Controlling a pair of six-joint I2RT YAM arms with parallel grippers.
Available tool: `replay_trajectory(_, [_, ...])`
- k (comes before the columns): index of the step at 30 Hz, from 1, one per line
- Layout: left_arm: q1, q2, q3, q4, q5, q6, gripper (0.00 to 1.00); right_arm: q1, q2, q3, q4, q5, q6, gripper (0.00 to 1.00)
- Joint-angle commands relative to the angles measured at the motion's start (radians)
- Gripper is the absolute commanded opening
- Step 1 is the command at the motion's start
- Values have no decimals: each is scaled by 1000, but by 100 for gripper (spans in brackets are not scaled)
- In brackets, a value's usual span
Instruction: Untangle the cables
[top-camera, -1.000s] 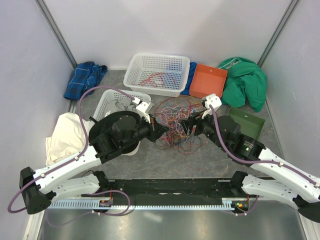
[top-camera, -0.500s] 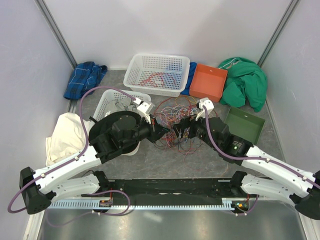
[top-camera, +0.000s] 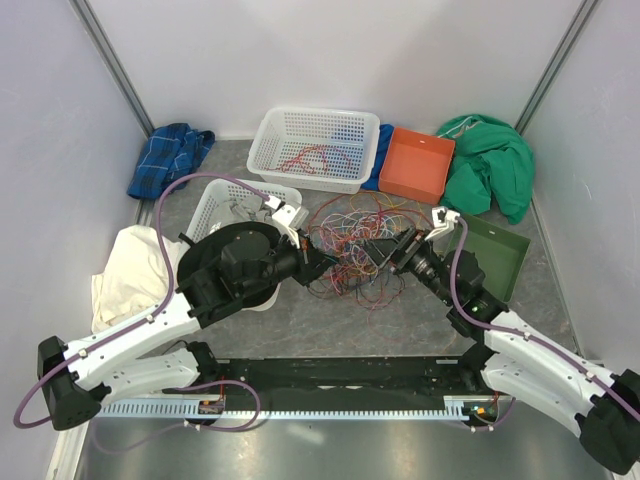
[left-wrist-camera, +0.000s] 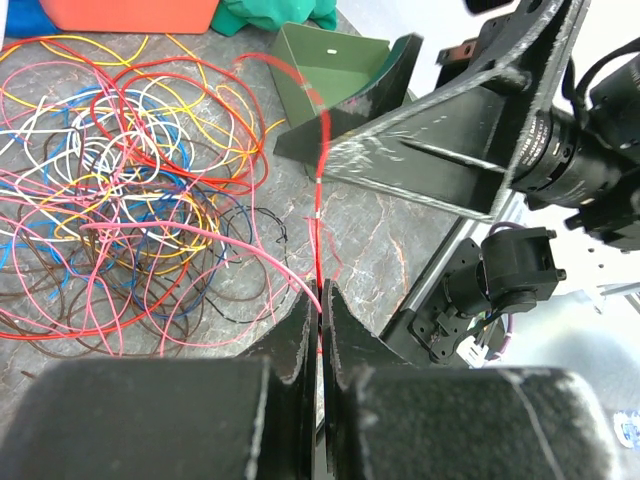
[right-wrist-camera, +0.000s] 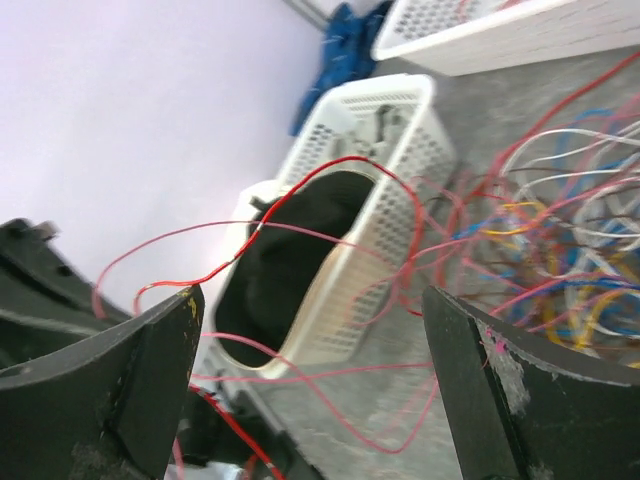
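The cables lie as a loose multicoloured tangle on the grey table between the two arms, and spread wide in the left wrist view. My left gripper sits at the tangle's near-left edge. Its jaws are shut on a red cable and a pink one, which arch slack from the tips. My right gripper stands at the tangle's right side, open wide. Thin pink strands and a red cable cross the gap between its fingers, held by neither.
At the back stand a white basket with a few cables in it and an orange bin. A green bin and green cloth are on the right. Left: a smaller white basket, cream cloth, blue plaid cloth.
My right gripper has opened fully, and its wrist has turned at the right of the tangle. The left gripper has stayed shut on the red and pink cables in place.
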Motion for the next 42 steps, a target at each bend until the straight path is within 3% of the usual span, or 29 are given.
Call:
replay_trajectory(1, [1, -20, 13, 29, -9, 39, 2, -27, -6, -77, 301, -134, 192, 97])
replay_trajectory(8, [1, -22, 7, 34, -15, 38, 2, -102, 84, -174, 649, -197, 390, 98])
replay_trajectory(18, [1, -17, -4, 51, 13, 34, 2, -138, 311, -124, 844, -258, 486, 94])
replay_trajectory(23, [1, -14, -7, 55, 13, 31, 2, -144, 410, -99, 988, -296, 554, 67])
replay_trajectory(28, [2, -19, -12, 54, 3, 33, 2, -168, 362, -75, 956, -327, 534, 25])
replay_trajectory(30, [2, -23, -13, 52, -3, 33, 3, -178, 301, -53, 872, -341, 493, 18])
replay_trajectory(33, [1, -35, -13, 39, -26, 34, 20, -188, 180, 23, 630, -351, 350, 3])
replay_trajectory(34, [1, -39, -13, 34, -52, 37, 31, -188, 145, 57, 435, -342, 298, 0])
replay_trajectory(36, [1, -48, -10, 13, -90, 42, 50, -188, 65, 190, 235, -307, 118, 0])
replay_trajectory(37, [1, -57, -12, 6, -105, 42, 68, -188, 51, 236, 64, -293, 68, 0])
replay_trajectory(39, [1, -68, -13, -1, -157, 35, 85, -184, 33, 362, -85, -226, -48, 0])
replay_trajectory(40, [1, -77, -15, -6, -173, 31, 99, -181, 29, 390, -172, -207, -73, 0])
replay_trajectory(42, [2, -88, -19, -11, -228, 18, 100, -179, 19, 451, -229, -168, -115, 0])
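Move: The raised red cable strand, which the left fingers still pinch, passes about 2 cm ahead, 2 cm left and 2 cm above the open right hand. From the left hand that stretch is some 6 cm ahead, 5 cm to the right and about level. The cable pile's middle lies roughly 12 cm ahead of the right hand, straight in line and 22 cm below; the green box is about 10 cm ahead and 25 cm right. The right fingers close on the red cable beside the left fingertips after the hand rolls some 30 degrees, left side rising, and edges up, then forward and left about 2 cm. It then lifts the strand about 14 cm, tips tilting up and part of the roll undone. The left hand keeps its pinch until the lift is under way, then opens wide and lets go, easing slightly left and forward. ##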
